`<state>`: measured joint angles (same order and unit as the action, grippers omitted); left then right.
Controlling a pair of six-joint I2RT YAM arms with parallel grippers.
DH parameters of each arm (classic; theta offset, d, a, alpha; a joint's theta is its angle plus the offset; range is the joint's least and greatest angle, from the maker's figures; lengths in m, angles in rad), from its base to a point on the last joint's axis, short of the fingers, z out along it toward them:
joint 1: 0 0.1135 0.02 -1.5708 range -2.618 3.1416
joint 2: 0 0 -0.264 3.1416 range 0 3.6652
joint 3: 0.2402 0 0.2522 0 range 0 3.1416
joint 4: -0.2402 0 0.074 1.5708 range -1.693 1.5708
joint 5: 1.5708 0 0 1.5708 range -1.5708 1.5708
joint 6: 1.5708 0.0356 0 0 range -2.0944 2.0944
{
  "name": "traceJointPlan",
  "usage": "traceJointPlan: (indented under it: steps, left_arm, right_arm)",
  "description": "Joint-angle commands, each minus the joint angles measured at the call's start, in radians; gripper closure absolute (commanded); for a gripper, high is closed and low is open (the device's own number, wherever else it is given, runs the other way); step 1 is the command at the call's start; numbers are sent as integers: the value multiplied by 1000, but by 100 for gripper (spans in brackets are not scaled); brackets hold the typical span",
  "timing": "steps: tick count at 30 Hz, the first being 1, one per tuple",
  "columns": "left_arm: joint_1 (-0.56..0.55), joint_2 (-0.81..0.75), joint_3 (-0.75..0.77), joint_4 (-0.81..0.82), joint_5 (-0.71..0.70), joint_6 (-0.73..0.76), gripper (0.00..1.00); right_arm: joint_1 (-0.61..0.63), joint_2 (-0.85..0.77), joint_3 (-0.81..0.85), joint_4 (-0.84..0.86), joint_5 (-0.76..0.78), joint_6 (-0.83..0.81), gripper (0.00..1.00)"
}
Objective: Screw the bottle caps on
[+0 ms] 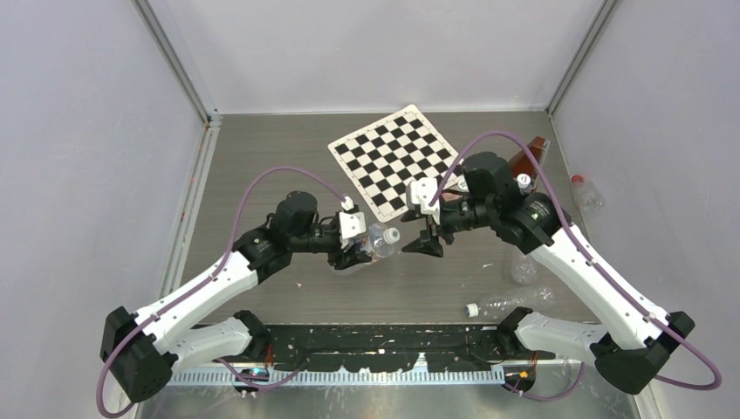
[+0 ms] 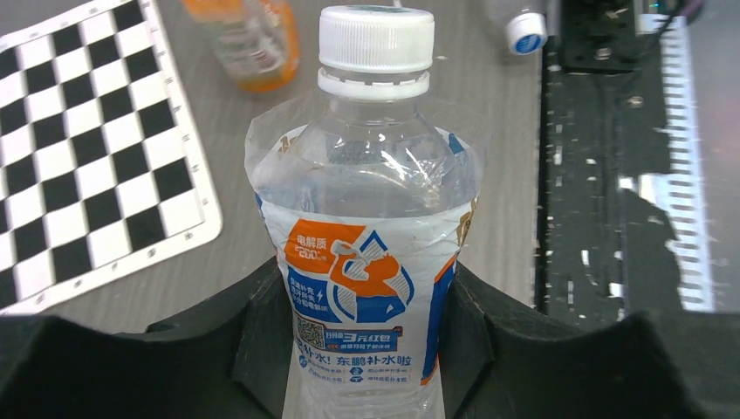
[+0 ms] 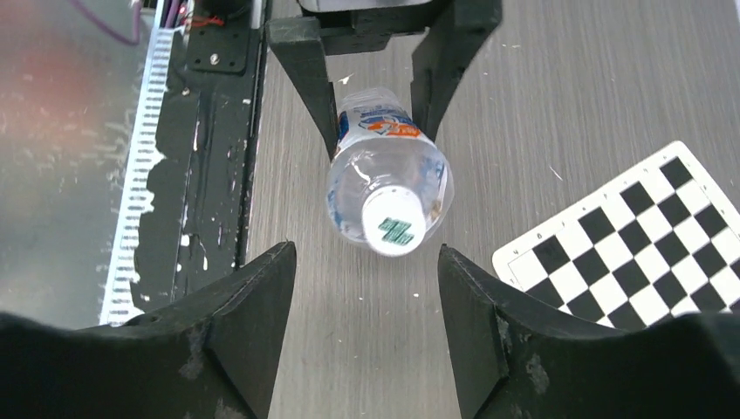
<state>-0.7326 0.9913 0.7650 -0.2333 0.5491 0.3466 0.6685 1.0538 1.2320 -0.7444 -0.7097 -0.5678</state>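
My left gripper (image 1: 356,250) is shut on a clear bottle (image 2: 371,253) with a blue and orange label, held on its side above the table, its neck pointing right. A white bottle cap (image 2: 376,39) sits on its neck. In the right wrist view the same bottle (image 3: 388,175) points its cap (image 3: 394,222) at the camera, with the left gripper's fingers (image 3: 314,78) on both sides of its body. My right gripper (image 3: 365,253) stands open just short of the cap, touching nothing. In the top view the right gripper (image 1: 428,243) faces the cap (image 1: 392,235) across a small gap.
A checkerboard (image 1: 397,157) lies at the back centre. An orange bottle (image 1: 528,157) with a white cap lies beyond the right arm. A clear bottle (image 1: 515,301) with a white cap (image 1: 471,309) lies near the right base. Another clear bottle (image 1: 586,194), red-capped, lies by the right wall.
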Motion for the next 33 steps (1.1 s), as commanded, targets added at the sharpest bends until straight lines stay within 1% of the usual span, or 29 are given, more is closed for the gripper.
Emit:
traceJointPlan:
  steps: [1, 5, 10, 16, 22, 23, 24, 25, 26, 27, 28, 29, 30, 31, 32, 33]
  left_arm:
    - [4, 46, 75, -47, 202, -12, 99]
    - [4, 73, 97, -47, 231, -13, 99]
    - [4, 78, 105, -33, 255, -19, 99]
    - [4, 83, 108, -17, 273, -38, 100]
    - [4, 83, 111, -11, 280, -46, 100]
    - [4, 82, 111, -11, 277, -45, 100]
    - [4, 81, 111, -11, 270, -47, 100]
    - [4, 80, 110, -10, 258, -48, 100]
    - [4, 77, 107, -9, 238, -48, 100]
    - [4, 71, 103, -6, 214, -46, 100]
    - [4, 63, 95, 6, 179, -47, 100]
    - [3, 51, 83, 23, 138, -46, 100]
    - [-1, 38, 69, 50, 95, -45, 100]
    - [-9, 25, 49, 74, 18, -42, 100]
    - [-22, 11, 34, 99, -52, -38, 100]
    - [-42, -2, 17, 127, -115, -25, 100]
  right_arm:
    - [4, 60, 61, -101, -111, -256, 35]
    - [5, 69, 70, -116, -121, -274, 37]
    - [6, 83, 69, -128, -134, -279, 44]
    - [16, 99, 70, -132, -138, -276, 50]
    - [31, 127, 75, -131, -135, -250, 59]
    - [32, 130, 78, -127, -136, -238, 62]
    - [32, 136, 80, -120, -137, -194, 64]
    - [32, 140, 81, -101, -135, -165, 72]
    - [32, 147, 80, -72, -128, -81, 78]
    - [32, 151, 78, -56, -120, -34, 90]
    - [32, 161, 77, -26, -94, 85, 95]
    - [33, 166, 72, -9, -77, 154, 98]
    - [33, 174, 67, 32, -36, 295, 99]
    - [33, 178, 51, 59, -8, 472, 99]
    - [33, 179, 40, 114, 67, 577, 99]
    - [32, 177, 13, 140, 114, 760, 99]
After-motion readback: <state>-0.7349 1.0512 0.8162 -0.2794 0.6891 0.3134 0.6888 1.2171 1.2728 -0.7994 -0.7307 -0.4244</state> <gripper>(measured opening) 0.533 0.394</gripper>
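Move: The white cap tops the bottle the left hand holds; from the open right hand it lies about 3 cm to the left, 1 cm ahead and 3 cm below. The orange bottle stands some 14 cm ahead of the right hand, 12 cm to its right and 18 cm below. The chessboard's middle is 27 cm straight ahead, 29 cm below. From the left hand the cap is 8 cm right, 2 cm ahead, 7 cm above. The right hand sinks some 4 cm, pinches the cap and begins twisting; the left draws the bottle back. ##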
